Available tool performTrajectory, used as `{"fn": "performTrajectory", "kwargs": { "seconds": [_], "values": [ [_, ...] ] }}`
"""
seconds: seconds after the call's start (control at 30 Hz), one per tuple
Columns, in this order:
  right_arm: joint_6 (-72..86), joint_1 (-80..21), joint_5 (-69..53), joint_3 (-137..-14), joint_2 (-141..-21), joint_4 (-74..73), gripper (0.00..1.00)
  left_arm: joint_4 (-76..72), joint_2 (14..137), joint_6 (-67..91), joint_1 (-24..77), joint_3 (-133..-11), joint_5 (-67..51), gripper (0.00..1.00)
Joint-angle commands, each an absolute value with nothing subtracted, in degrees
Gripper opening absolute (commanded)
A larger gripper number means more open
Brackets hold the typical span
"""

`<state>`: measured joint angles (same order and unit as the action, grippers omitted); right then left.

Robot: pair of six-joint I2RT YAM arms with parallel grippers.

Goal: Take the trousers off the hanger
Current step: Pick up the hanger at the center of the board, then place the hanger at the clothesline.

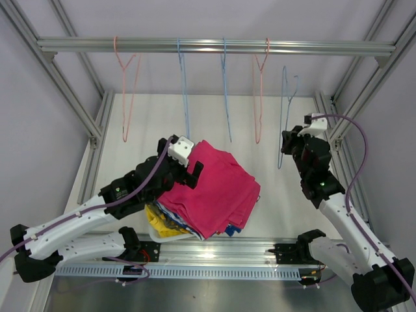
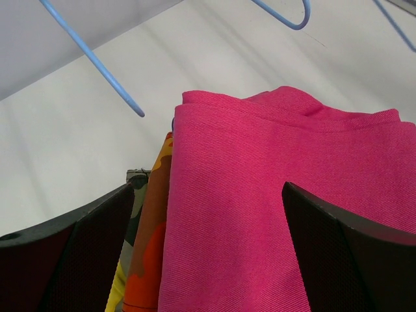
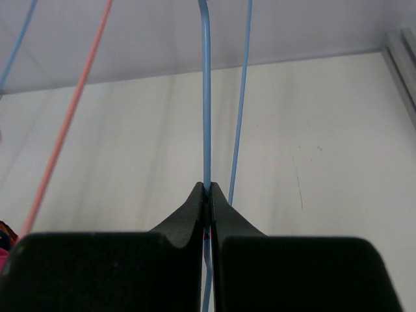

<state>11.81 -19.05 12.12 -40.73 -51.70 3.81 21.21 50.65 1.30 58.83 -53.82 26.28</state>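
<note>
The trousers lie in a stack on the table, with the magenta pair [image 1: 214, 188] [image 2: 273, 195] on top. Below it, edges of an orange patterned pair [image 2: 153, 240], a camouflage pair [image 2: 138, 201] and a yellow pair [image 1: 162, 224] stick out. My left gripper [image 1: 194, 170] [image 2: 207, 188] is open at the stack's far left edge, its fingers standing either side of the magenta cloth. My right gripper [image 1: 286, 140] [image 3: 209, 187] is shut on the wire of a bare blue hanger [image 1: 284, 117] [image 3: 207, 97] at the right, which hangs apart from the stack.
A metal rail [image 1: 214, 47] crosses the back. Bare hangers hang from it: a pink hanger [image 1: 127, 97], two blue hangers [image 1: 184, 91] [image 1: 226, 97] and another pink hanger [image 1: 258, 97]. Frame posts stand at both sides.
</note>
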Motion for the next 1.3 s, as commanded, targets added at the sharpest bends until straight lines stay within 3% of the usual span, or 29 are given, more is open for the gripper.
{"fn": "performTrajectory", "kwargs": {
  "seconds": [0.0,0.3,0.53,0.9,1.27],
  "values": [
    [9.6,-19.5,15.1,-47.5,-49.0,0.3,0.00,20.8,49.6,1.8,58.4,-55.8,25.4,1.00],
    [3.7,-19.9,15.1,-56.6,-44.6,-6.6,0.00,21.0,49.9,2.1,58.4,-56.3,25.2,1.00],
    [1.3,-16.3,11.7,-64.1,-52.4,-7.4,0.00,21.1,49.8,1.8,58.4,-56.3,26.1,0.99],
    [5.3,-4.9,-0.3,-64.9,-59.1,-2.6,0.00,20.9,50.6,1.3,58.5,-56.1,26.5,0.99],
    [6.2,-1.2,-6.0,-65.0,-63.1,-0.7,0.00,20.9,51.7,1.0,58.5,-56.1,27.1,0.99]
  ]
}}
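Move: My right hand already holds the blue hanger by its near shoulder. The free spot on the rail lies about 15 cm ahead of it, 9 cm to its right and some 20 cm up. The last pink hanger hangs roughly 8 cm to my right hand's left and 15 cm ahead, its middle about 9 cm higher; the next blue hanger is about 11 cm left of that one. From my left hand, the rail spot is about 24 cm ahead, 41 cm right and 18 cm up. With the shut fingers of my right hand still pinching the blue hanger, I lift it about 14 cm, easing back 3 cm and tipping the fingertips up some 10 degrees. Then I reach about 8 cm forward while sinking 4 to 5 cm and drifting right, levelling part-way, to bring the hook to the rail right of the pink hanger. ##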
